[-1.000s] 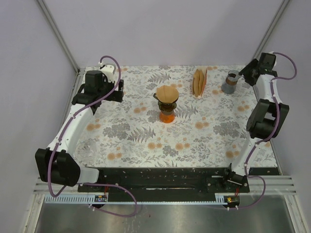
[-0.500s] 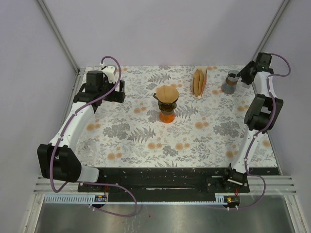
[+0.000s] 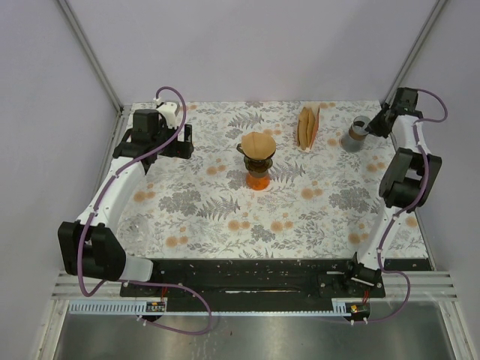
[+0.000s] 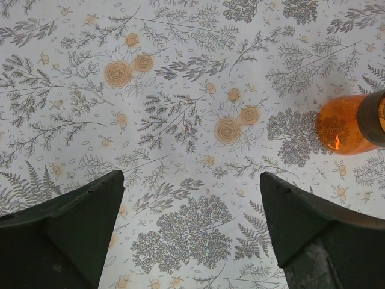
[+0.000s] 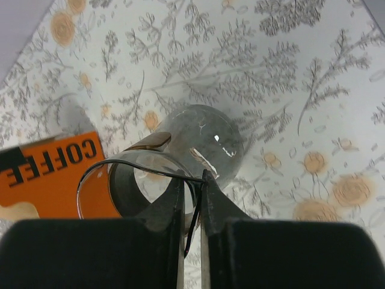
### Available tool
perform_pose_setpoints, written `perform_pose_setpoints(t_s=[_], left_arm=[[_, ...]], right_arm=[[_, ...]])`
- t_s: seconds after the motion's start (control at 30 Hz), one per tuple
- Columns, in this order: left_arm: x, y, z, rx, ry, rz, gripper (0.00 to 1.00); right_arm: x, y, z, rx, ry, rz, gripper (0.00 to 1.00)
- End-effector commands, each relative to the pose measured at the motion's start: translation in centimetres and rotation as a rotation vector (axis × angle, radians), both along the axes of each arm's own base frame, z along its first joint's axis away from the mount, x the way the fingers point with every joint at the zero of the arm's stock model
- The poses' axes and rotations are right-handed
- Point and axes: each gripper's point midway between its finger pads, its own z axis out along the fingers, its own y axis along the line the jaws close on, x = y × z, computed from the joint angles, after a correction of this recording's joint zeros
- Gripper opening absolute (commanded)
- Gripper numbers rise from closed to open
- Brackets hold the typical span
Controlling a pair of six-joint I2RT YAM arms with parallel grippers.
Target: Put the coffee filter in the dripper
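A brown paper coffee filter (image 3: pixel 258 145) sits in the cone of the dripper (image 3: pixel 257 160), which stands on an orange glass base (image 3: pixel 258 181) mid-table. My left gripper (image 3: pixel 184 140) hangs open to its left, with nothing between its fingers; its wrist view shows my left gripper (image 4: pixel 191 176) over bare cloth and the orange base (image 4: pixel 351 123) at the right edge. My right gripper (image 3: pixel 370 128) is at the back right, shut on the thin rim of a smoky grey glass cup (image 3: pixel 355 136). In the right wrist view my right gripper (image 5: pixel 191 180) pinches the cup (image 5: pixel 180 150), one finger inside and one outside.
An orange packet marked COFFEE (image 5: pixel 54 171) stands just left of the grey cup; from above the packet (image 3: pixel 307 127) shows brown filters in it. The floral cloth (image 3: pixel 225 210) covers the table. Walls close off the left, right and back.
My right gripper has closed in on the grey cup and shut on its rim; the cup now leans slightly. The left arm has barely moved.
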Motion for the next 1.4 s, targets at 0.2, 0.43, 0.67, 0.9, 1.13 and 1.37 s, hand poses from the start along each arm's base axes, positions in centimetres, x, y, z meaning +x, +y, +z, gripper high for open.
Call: perform_pose_setpoints(t_s=[0.2, 0.43, 0.67, 0.9, 1.13, 1.37], left_arm=[[0.1, -0.4, 2.3, -0.046, -0.060, -0.022, 0.99], [-0.4, -0.3, 2.6, -0.069, -0.056, -0.033, 0.99], [-0.5, -0.2, 2.4, -0.089, -0.047, -0.037, 0.99], [-0.5, -0.1, 2.3, -0.098, -0.040, -0.041, 0.99], [-0.4, 0.1, 2.0, -0.104, -0.027, -0.040, 0.99], [-0.5, 0.2, 2.2, -0.131, -0.021, -0.024, 0.99]], right_arm=[[-7.2, 5.1, 9.4, -0.127, -0.144, 0.087, 0.00], [-12.9, 13.7, 11.2, -0.168, -0.142, 0.260, 0.00], [-19.4, 22.3, 9.4, -0.132, -0.088, 0.472, 0.00], [-24.9, 28.8, 6.6, -0.058, -0.018, 0.632, 0.00], [-28.5, 34.6, 4.0, 0.020, -0.003, 0.723, 0.00], [-29.8, 37.5, 3.5, -0.020, 0.025, 0.758, 0.00]])
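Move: The clear glass jug is already pinched at its rim in the right hand. The bare table spot where it is taken lies about 32 cm back, 38 cm left and 9 cm below; the dripper with the filter, on its orange jug, stands 18 cm back, 42 cm left and some 5 cm higher. The filter holder is about 3 cm ahead, 22 cm left, 5 cm lower. From the left hand the spot is roughly 15 cm back, 29 cm right, 19 cm down. The clear jug, still pinched by its rim in the right hand, is drawn back from the far right corner, then swung left in a hump about 10 cm high towards the bare table just in front of the dripper stack. It comes down again nearly as far while the wrist turns some 45 degrees counter-clockwise; the fingers keep their hold. ##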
